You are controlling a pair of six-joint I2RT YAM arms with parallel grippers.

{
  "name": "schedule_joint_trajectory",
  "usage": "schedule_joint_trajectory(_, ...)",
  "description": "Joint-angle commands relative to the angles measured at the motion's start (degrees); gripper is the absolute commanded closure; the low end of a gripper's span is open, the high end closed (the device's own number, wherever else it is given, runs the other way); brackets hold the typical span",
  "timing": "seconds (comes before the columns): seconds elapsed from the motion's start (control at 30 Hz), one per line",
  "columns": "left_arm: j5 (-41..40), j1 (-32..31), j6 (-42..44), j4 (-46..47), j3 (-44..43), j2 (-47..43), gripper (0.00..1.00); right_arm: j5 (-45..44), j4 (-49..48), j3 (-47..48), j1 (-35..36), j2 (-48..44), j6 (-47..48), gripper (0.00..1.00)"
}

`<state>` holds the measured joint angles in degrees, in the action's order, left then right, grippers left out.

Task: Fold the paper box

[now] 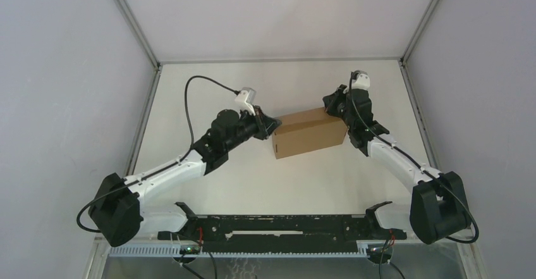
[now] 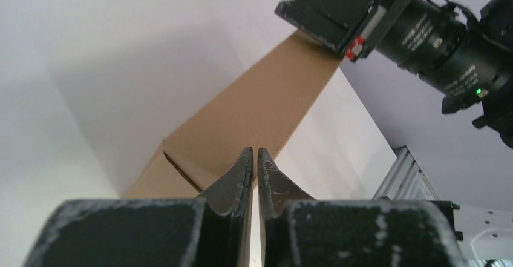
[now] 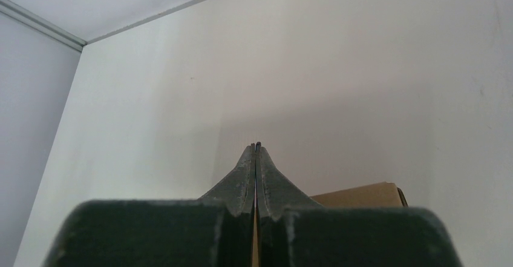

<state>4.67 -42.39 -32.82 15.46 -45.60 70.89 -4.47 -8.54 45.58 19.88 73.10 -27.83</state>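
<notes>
The paper box (image 1: 308, 133) is a closed brown cardboard block lying mid-table, long side running left to right. My left gripper (image 1: 273, 124) is at the box's left end by its upper edge. In the left wrist view that gripper (image 2: 254, 152) is shut to a thin slit with nothing between the fingers, and the box (image 2: 254, 109) stretches away beyond the tips. My right gripper (image 1: 330, 103) is at the box's far right corner. In its own view it (image 3: 256, 146) is shut and empty, with a bit of the box (image 3: 363, 194) showing low behind the right finger.
White walls enclose the table on the left, back and right, with metal rails (image 1: 144, 111) along their bases. A black bar (image 1: 278, 225) runs across the near edge between the arm bases. A black cable (image 1: 193, 95) loops above the left arm.
</notes>
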Motion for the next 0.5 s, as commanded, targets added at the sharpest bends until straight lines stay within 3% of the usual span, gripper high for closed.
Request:
schedule_joint_trajectory(0.0,0.21,-2.43,-5.32,10.06,7.33,-2.74,0.91,0.59,4.51,-2.52,1.03,2.71,-1.66,0.98)
schedule_joint_trajectory(0.27,-3.86,-5.44,-9.53,16.79,13.88,4.28,0.92,0.28,4.23,-2.72,1.57,3.59,-1.87,0.98)
schedule_joint_trajectory(0.47,-6.32,-5.49,-8.62,13.04,11.89,7.48,0.92,0.73,4.2,-2.69,1.19,2.92,-1.41,0.98)
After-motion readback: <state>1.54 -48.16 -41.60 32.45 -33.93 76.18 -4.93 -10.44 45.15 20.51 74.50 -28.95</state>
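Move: The box stands on its edge. Its middle is about 11 cm to the left hand's right, 2 cm farther out and 14 cm lower, and its near left top corner is roughly 5 cm straight below that hand. The right gripper is on the box's top towards the right end, some 16 cm right of the left hand, 7 cm ahead and 5 cm lower. From the right hand, the box's middle is about 5 cm left, 4 cm back and 10 cm below. The right hand keeps its shut fingers on the box's top near the right end, drifting barely half a centimetre left and down. The left hand, fingers still nearly shut, sinks about 6 cm, easing back some 3 cm towards the robot early on and then sliding a couple of centimetres right. It comes down to the front top edge near the box's left end, its fingers tipping slightly further down; whether they touch can't be seen clearly. ##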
